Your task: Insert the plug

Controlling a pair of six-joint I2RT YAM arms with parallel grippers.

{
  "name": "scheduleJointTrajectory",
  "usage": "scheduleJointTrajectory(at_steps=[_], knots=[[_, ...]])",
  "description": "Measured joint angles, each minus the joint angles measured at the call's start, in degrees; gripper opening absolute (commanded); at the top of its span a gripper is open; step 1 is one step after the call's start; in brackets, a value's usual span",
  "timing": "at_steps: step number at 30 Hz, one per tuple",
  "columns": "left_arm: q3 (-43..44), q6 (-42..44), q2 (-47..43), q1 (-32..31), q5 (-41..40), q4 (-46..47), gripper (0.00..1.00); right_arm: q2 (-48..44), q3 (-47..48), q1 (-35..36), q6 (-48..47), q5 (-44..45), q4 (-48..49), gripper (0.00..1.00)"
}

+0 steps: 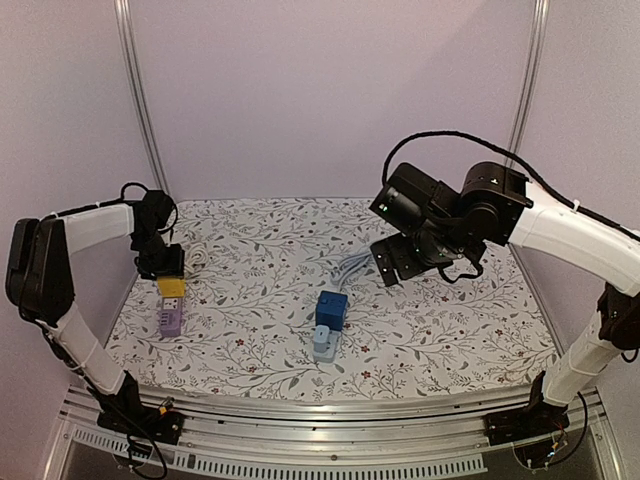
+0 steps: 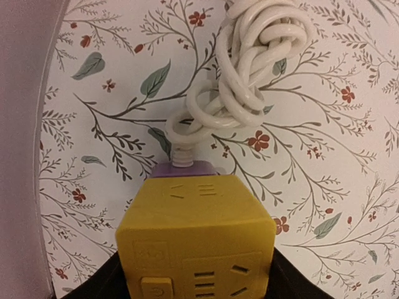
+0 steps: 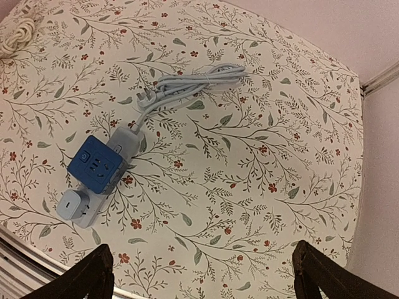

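My left gripper (image 1: 161,264) is opening around a yellow cube plug (image 1: 171,287) at the table's left side. In the left wrist view the yellow cube (image 2: 196,230) fills the bottom, with black fingers (image 2: 290,283) against both its sides. It sits on the cable end of a purple power strip (image 1: 170,320), whose edge (image 2: 184,169) shows just beyond the cube. A coiled white cable (image 2: 249,68) runs from that end. My right gripper (image 1: 395,262) hangs open above the table's middle right, with nothing between its fingertips (image 3: 87,277).
A blue cube adapter (image 3: 95,163) sits on a light-blue power strip (image 3: 78,205) at the centre front. Its grey cable (image 3: 193,81) lies bundled behind it. The enclosure wall (image 2: 25,149) stands close on the left.
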Motion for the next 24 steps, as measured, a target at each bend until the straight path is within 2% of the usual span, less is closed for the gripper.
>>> scheduleJointTrajectory(at_steps=[5,14,24], knots=[[-0.3,-0.5,-0.4,0.5,1.8,0.2,0.99,0.9,0.3,0.0,-0.3,-0.2,0.1,0.99],[0.8,0.3,-5.4,0.7,1.7,-0.8,1.00,1.7,0.8,0.0,-0.7,-0.2,0.3,0.99],[11.1,1.2,-11.2,0.7,1.1,-6.3,1.00,1.9,6.2,0.0,-4.2,2.4,0.5,0.99]])
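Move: The yellow plug cube sits between the left fingers, its middle about 1 cm below the hand point. The purple power strip beneath it has its middle some 5 cm back and 5 cm lower; the bundled white cord lies about 8 cm ahead, 5 cm to the right and 6 cm down. From the right hand, the cube is roughly 50 cm left, 11 cm ahead and 20 cm below. Left fingers open, let go of the yellow cube and rise about 12 cm; the right hand rises 3 cm. ##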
